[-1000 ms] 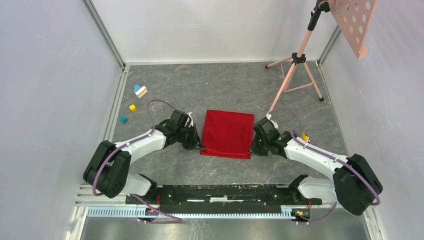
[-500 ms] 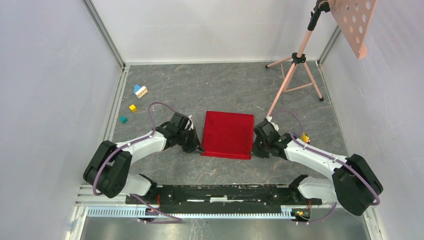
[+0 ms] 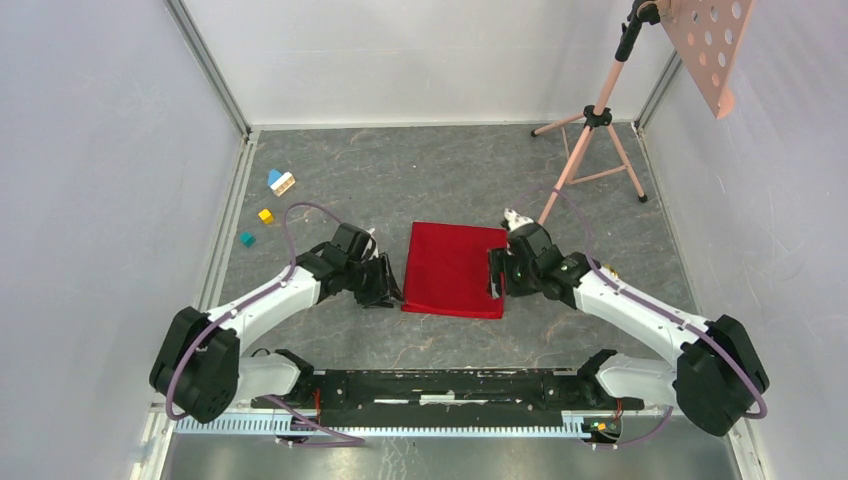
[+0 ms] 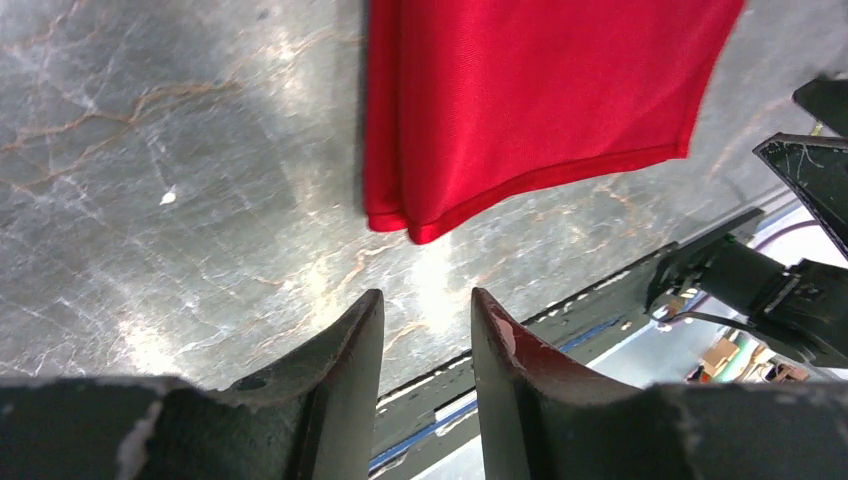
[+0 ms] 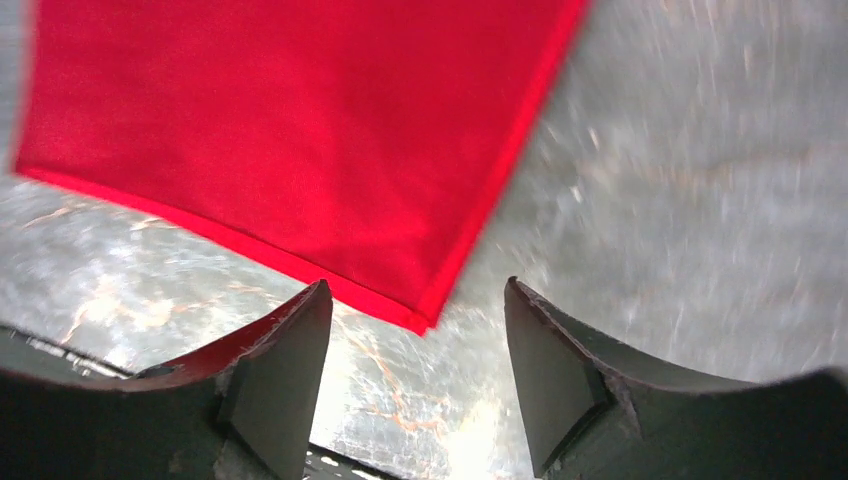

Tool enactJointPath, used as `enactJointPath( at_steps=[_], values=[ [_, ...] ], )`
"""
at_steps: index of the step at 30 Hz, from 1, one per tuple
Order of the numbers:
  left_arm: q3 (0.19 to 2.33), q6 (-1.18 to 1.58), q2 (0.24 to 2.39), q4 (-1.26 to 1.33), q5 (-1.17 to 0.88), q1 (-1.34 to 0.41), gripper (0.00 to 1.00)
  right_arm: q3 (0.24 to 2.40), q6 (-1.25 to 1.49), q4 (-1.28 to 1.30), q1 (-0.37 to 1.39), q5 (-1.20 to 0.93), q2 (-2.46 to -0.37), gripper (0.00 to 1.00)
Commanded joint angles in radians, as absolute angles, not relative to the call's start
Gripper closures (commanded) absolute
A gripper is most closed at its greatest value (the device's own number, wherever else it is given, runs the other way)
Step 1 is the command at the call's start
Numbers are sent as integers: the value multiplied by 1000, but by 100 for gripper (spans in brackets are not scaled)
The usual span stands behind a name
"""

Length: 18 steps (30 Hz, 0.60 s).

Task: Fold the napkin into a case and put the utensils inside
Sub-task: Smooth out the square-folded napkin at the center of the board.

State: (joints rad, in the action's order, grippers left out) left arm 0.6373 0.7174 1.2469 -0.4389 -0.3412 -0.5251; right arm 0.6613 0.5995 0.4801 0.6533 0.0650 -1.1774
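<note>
The red napkin [image 3: 455, 268] lies folded flat as a rectangle in the middle of the table. My left gripper [image 3: 390, 287] stands by its near left corner, open. In the left wrist view the cloth [image 4: 530, 100] lies just beyond the left gripper [image 4: 425, 300], with nothing between the fingers. My right gripper [image 3: 497, 272] hovers at the napkin's right edge, open. In the right wrist view the napkin's corner [image 5: 300, 130] lies below the gap of the right gripper [image 5: 416, 287], not held. No utensils are in view.
Small toy blocks [image 3: 281, 182] lie at the far left near the wall. A pink tripod stand [image 3: 590, 120] rises at the far right under a perforated board [image 3: 710, 40]. The black base rail [image 3: 440, 385] runs along the near edge.
Both grippers have opened and let go of the napkin's near corners. The right gripper has moved away from me along the right edge. The cloth now lies flat.
</note>
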Motion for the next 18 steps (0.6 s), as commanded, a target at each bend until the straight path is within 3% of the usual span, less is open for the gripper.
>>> enactJointPath(
  at_steps=[1, 9, 15, 18],
  values=[
    [697, 738, 1232, -378, -399, -526, 56, 803, 223, 342, 651, -137, -1238, 29],
    [742, 782, 1396, -270, -408, -526, 75, 872, 470, -257, 641, -566, -1566, 31],
    [685, 784, 1464, -218, -415, -526, 83, 870, 723, -712, 649, -703, -1812, 32],
    [656, 782, 1480, -200, -407, -526, 84, 905, 766, -788, 664, -715, -1900, 33]
  ],
)
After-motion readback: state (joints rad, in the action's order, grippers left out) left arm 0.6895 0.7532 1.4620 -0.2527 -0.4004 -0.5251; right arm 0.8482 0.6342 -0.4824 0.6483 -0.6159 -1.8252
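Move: The right hand's target, the middle of the napkin's left edge, lies about 22 cm to its left and 6 cm ahead, 5 cm lower. The near-right corner is 4 cm behind that hand, and the far-left corner some 20 cm left and 16 cm ahead. For the left hand, the napkin's near-left corner lies about 1 cm ahead, 2 cm right and 3 cm below; the left edge's middle is 9 cm ahead, 3 cm right. Leftward in a quick arc over the napkin, the right hand swings about 19 cm, also 7 cm forward, rising and then sinking towards the left edge; the wrist turns counter-clockwise and tips its still-open fingers leftward, staying clear of the cloth. The left hand hops forward and right, about 3 cm each, then comes down just inside the near-left corner, narrowing its fingers. ##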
